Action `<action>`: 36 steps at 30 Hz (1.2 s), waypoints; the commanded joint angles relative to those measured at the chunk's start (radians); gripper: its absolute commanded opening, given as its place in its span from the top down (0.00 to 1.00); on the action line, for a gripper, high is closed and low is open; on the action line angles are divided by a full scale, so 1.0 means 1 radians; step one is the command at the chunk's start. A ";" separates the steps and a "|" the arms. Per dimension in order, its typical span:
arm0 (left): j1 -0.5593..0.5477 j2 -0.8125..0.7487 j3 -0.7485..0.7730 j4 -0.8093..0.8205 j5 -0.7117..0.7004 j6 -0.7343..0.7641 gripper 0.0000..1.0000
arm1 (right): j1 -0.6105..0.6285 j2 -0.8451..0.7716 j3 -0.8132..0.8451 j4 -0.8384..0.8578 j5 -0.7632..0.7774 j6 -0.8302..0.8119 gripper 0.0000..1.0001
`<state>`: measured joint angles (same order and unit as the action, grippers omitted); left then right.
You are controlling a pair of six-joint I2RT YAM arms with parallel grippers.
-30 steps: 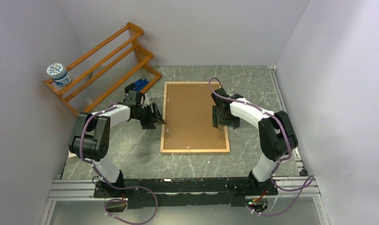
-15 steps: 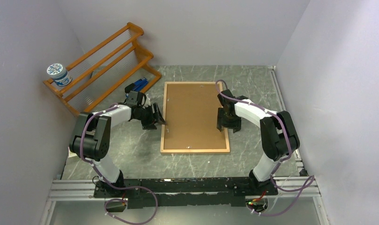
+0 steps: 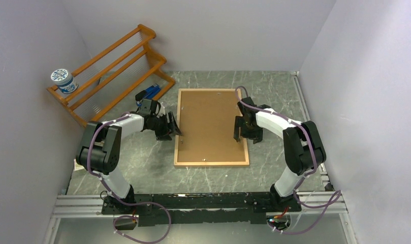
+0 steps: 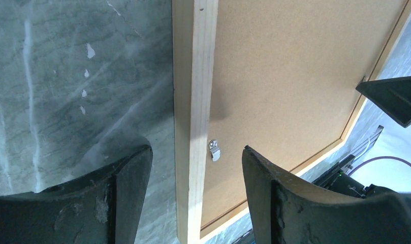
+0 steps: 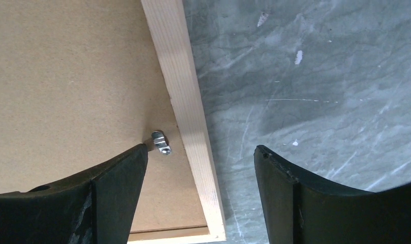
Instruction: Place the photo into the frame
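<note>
The frame (image 3: pixel 211 163) lies back-up in the middle of the table, its thin light-wood border around a brown backing board (image 3: pixel 208 124). The photo is hidden. My left gripper (image 3: pixel 174 127) is open at the frame's left side. In the left wrist view its jaws straddle the wood border (image 4: pixel 195 101), with a small metal clip (image 4: pixel 214 150) just inside. My right gripper (image 3: pixel 239 133) is open at the frame's right side. Its jaws span the border (image 5: pixel 185 101) and another metal clip (image 5: pixel 161 142). Neither gripper holds anything.
An orange-brown slatted rack (image 3: pixel 112 71) stands at the back left with a blue-and-white cup (image 3: pixel 62 80) on its end. A small blue object (image 3: pixel 151 92) lies by the rack's foot. Walls close in on both sides and the back.
The right gripper has moved only slightly at the frame's right border. The left gripper has edged slightly toward the frame.
</note>
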<state>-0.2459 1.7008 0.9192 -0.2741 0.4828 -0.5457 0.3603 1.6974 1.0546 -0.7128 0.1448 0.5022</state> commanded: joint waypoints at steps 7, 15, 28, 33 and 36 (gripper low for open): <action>-0.021 0.022 0.015 0.021 0.005 -0.019 0.29 | -0.039 -0.065 -0.056 0.084 -0.038 0.016 0.24; -0.034 0.036 0.016 0.028 0.002 -0.027 0.29 | -0.042 -0.021 -0.048 0.104 0.015 0.040 0.32; -0.051 0.039 0.007 0.038 -0.019 -0.040 0.29 | -0.042 -0.067 -0.106 0.126 -0.032 -0.032 0.64; -0.055 0.046 0.011 0.038 -0.022 -0.040 0.29 | -0.043 -0.074 -0.118 0.135 -0.062 -0.040 0.76; -0.056 0.050 0.012 0.039 -0.025 -0.038 0.29 | -0.042 -0.085 -0.127 0.141 -0.074 -0.035 0.89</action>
<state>-0.2905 1.7195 0.9203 -0.2314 0.4900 -0.5884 0.3187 1.6310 0.9562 -0.5491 0.0708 0.4889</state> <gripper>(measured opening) 0.708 0.281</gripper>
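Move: The right hand, open and low, has the right clip about 2 cm to its left, level fore and aft and 1 cm below; the nearest stretch of right rail runs directly beneath, 1 cm down. From this hand the near-edge clip sits some 9 cm back and 14 cm left, at the same depth. The left hand has the left clip about 3 cm to its right, level fore and aft and 3 cm lower, with the nearest stretch of left rail 1 cm right and 2 cm below. Low over the frame's right edge, the right hand eases forward about 1 cm and tilts by under 10 degrees, tipping its fingers slightly forward, while its wide-open fingers close most of the way, bringing the inner one across against the right clip and the inner side of the rail and the outer one against the rail's outside. Meanwhile the left hand, still open astride the left rail, slides about 2 cm to the right at the same height, bringing its outer finger close up to that rail's outside. ##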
